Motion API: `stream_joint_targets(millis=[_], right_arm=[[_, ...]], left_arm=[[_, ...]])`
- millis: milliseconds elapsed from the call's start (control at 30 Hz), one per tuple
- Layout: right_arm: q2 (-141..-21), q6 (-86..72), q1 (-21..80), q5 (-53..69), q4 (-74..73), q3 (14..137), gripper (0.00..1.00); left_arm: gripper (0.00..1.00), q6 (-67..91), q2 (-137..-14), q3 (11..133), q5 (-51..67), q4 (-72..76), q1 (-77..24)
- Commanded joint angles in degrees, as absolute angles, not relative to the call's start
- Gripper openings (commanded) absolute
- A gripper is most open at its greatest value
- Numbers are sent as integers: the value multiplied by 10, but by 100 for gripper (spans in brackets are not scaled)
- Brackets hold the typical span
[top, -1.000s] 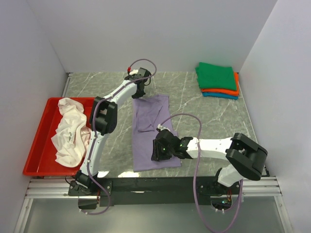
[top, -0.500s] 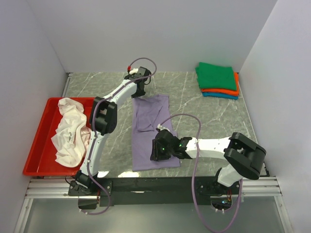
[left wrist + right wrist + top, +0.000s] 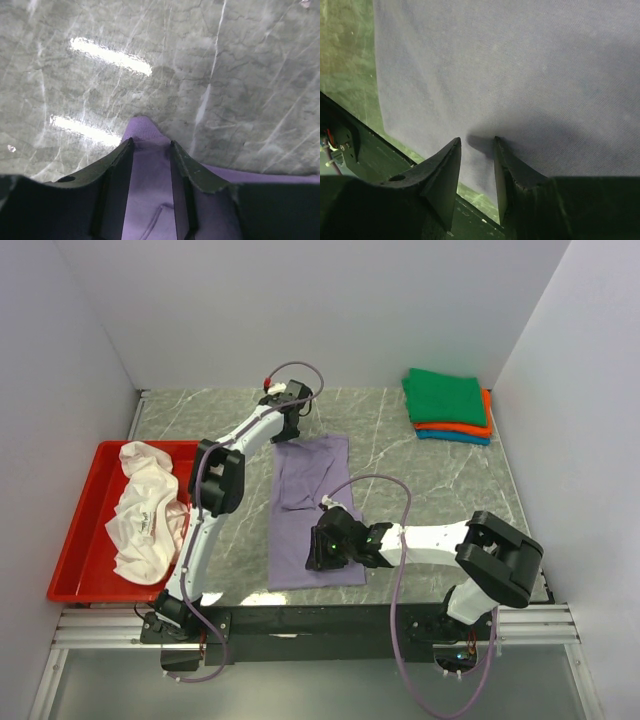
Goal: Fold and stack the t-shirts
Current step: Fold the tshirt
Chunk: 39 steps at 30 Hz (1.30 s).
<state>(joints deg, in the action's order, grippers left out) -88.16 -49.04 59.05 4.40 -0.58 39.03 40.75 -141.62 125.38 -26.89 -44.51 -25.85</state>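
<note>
The lavender t-shirt lies on the table as a long folded strip running from far to near. My left gripper sits at its far left corner, open, with the purple cloth lying loose between the fingers. My right gripper presses on the strip's near end, part open, its tips resting on the flat cloth and nothing pinched. A crumpled white t-shirt fills the tray. The folded green t-shirt tops the orange one and the teal one at the back right.
A shallow red tray stands at the left edge of the marble table. White walls close in the left, back and right. A black rail runs along the near edge, just past the shirt's hem.
My left gripper has opened and let go of the lavender shirt's far corner. My right gripper and the shirt's near end have shifted slightly to the left.
</note>
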Motion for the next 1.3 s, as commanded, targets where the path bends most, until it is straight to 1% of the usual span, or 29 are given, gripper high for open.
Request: stream_joint_targets(millis=[0, 100, 167, 200, 267, 333, 400, 433, 533, 800, 1067, 1167, 1267], right_arm=[[-898, -492, 596, 35, -2, 382, 40], [-898, -495, 596, 35, -2, 379, 40], [-897, -495, 596, 35, -1, 376, 40], [-897, -496, 596, 34, -1, 375, 40], [-901, -497, 595, 35, -1, 373, 40], [-903, -501, 596, 39, -2, 368, 40], [-905, -504, 596, 40, 14, 366, 39], [-905, -509, 596, 40, 18, 360, 39], [-902, -514, 595, 40, 22, 354, 39], [-907, -533, 600, 44, 40, 338, 39], [-912, -537, 600, 44, 41, 335, 39], [-910, -535, 599, 43, 37, 338, 39], [-905, -533, 599, 40, 32, 342, 39]], left_arm=[[41, 408, -1426, 1283, -283, -449, -258], [34, 408, -1426, 1288, -289, -454, -258], [27, 409, -1420, 1281, -292, -451, -258], [21, 409, -1414, 1279, -294, -447, -258], [17, 406, -1408, 1278, -296, -445, -258], [11, 402, -1398, 1279, -302, -445, -257], [9, 399, -1390, 1279, -303, -444, -254], [6, 398, -1388, 1279, -306, -445, -252], [0, 395, -1378, 1276, -306, -443, -243], [0, 382, -1357, 1268, -302, -432, -231], [0, 368, -1362, 1271, -291, -432, -219], [2, 364, -1368, 1267, -286, -429, -216], [7, 360, -1371, 1261, -285, -425, -213]])
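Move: The purple t-shirt's far-left corner lies just under the left hand's open fingers, about 1 cm ahead, 1 cm to the left and 1 cm below; its far-right corner is about 15 cm right of the hand, level fore and aft. The t-shirt's near end lies directly beneath the right fingertips, about 1 cm below, with its near-left corner some 12 cm left and 5 cm back. Left fingers pinch the far-left corner, pulling about 4 cm left and slightly up; right fingertips nudge cloth left. ##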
